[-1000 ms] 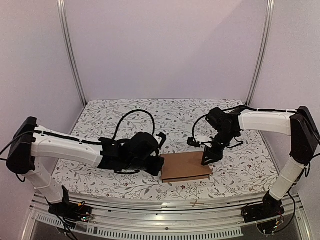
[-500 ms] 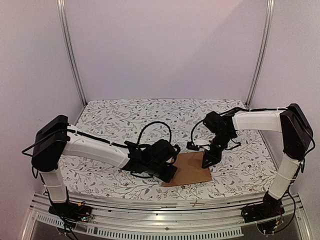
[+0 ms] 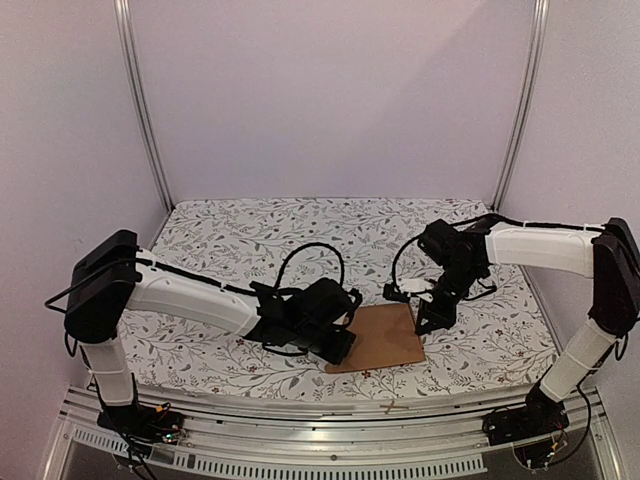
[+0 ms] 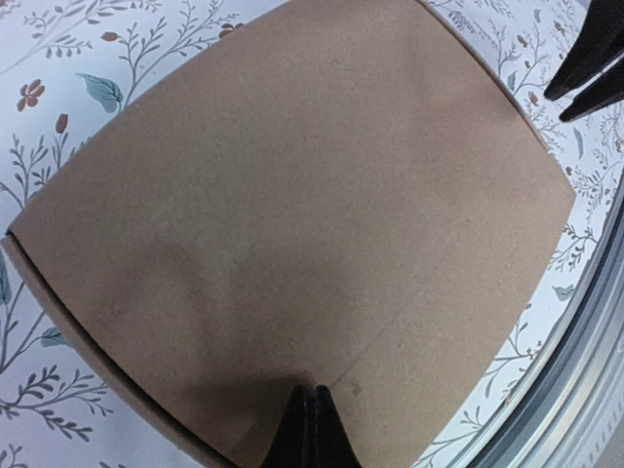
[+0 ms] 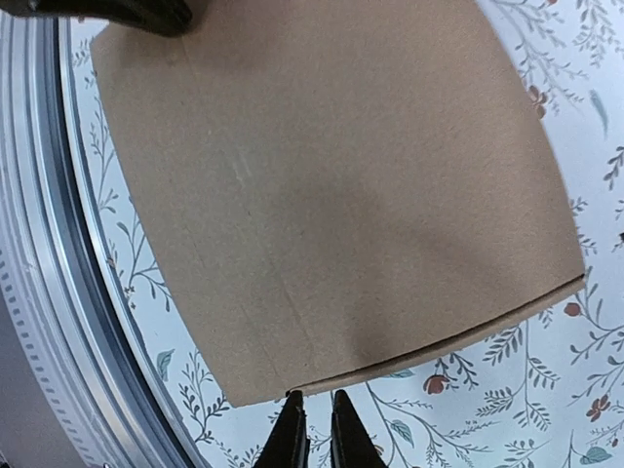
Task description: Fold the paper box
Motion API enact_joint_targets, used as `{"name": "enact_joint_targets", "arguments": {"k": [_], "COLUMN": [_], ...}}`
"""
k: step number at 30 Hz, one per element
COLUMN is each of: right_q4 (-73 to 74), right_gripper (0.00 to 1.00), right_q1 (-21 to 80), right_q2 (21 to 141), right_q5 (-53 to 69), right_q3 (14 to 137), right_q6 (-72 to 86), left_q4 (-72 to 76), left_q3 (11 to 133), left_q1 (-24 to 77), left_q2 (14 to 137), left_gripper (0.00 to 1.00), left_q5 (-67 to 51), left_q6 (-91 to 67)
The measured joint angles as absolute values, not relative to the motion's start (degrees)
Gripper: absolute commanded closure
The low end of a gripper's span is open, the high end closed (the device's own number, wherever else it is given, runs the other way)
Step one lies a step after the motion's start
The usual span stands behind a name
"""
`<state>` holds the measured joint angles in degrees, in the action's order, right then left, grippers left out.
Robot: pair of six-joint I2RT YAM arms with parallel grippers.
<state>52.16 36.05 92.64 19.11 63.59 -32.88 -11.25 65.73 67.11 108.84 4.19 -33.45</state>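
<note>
The paper box [image 3: 380, 336] lies flat and closed on the floral cloth, near the front middle of the table; it is plain brown cardboard. My left gripper [image 3: 345, 350] is shut, and its tips [image 4: 314, 392] rest on the box top [image 4: 292, 195] near the near-left corner. My right gripper [image 3: 430, 322] stands at the box's right edge. In the right wrist view its fingers [image 5: 314, 395] sit just off the box's side edge [image 5: 331, 195], almost together, with a narrow gap and nothing between them.
A metal rail [image 3: 320, 418] runs along the table's front edge, close to the box. A small wooden scrap [image 3: 395, 406] lies on the rail. The floral cloth [image 3: 300, 230] stretches behind the box to the back wall, with frame posts at both sides.
The left arm swung from the box's left side onto its top, and the box's raised front edge was pressed down. The right gripper slid right, off the box top to its edge, and its fingers narrowed.
</note>
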Motion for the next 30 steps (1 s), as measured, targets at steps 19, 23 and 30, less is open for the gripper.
{"name": "enact_joint_targets", "arguments": {"k": [19,23,30], "right_q4": [56.21,56.71,56.14], "right_gripper": [0.58,0.53,0.45], "right_q1": [37.67,36.27,30.81], "right_q2": [91.24,89.41,104.38], "right_q5": [15.42,15.20,17.61], "right_q3": [66.52,72.69,85.47], "right_q6": [-34.28,-35.81,-36.80], "left_q4": [-11.60,-10.52,-12.86], "left_q3": [64.64,63.68,55.64], "left_q1": [68.66,69.78,70.72], "left_q2": [101.51,94.85,92.31], "left_gripper": [0.68,0.66,0.62], "left_q5": [12.34,18.04,24.75], "left_q6": [-29.93,-31.29,-38.35]}}
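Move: The left fingers rest shut on the closed paper box's lid; the box's middle is about 6 cm ahead and 7 cm right, its near-left corner some 3 cm back and 2 cm left. The right hand hovers over the box's right edge: the box's middle is roughly 9 cm left, 3 cm ahead and 5 cm down; its near-right corner is about 4 cm back and 1 cm right, its far-right corner 9 cm ahead and 3 cm left. Down by about 3.5 cm goes the right hand first, to the box's right edge near the near-right corner; it stays low, then rises and swings forward some 10 cm along that side to the far-right corner, fingers opening. The left hand keeps still on the lid, then lifts off steeply, opening, and curves left and partly down beyond the left edge, wrist tilting up and turning counter-clockwise. ##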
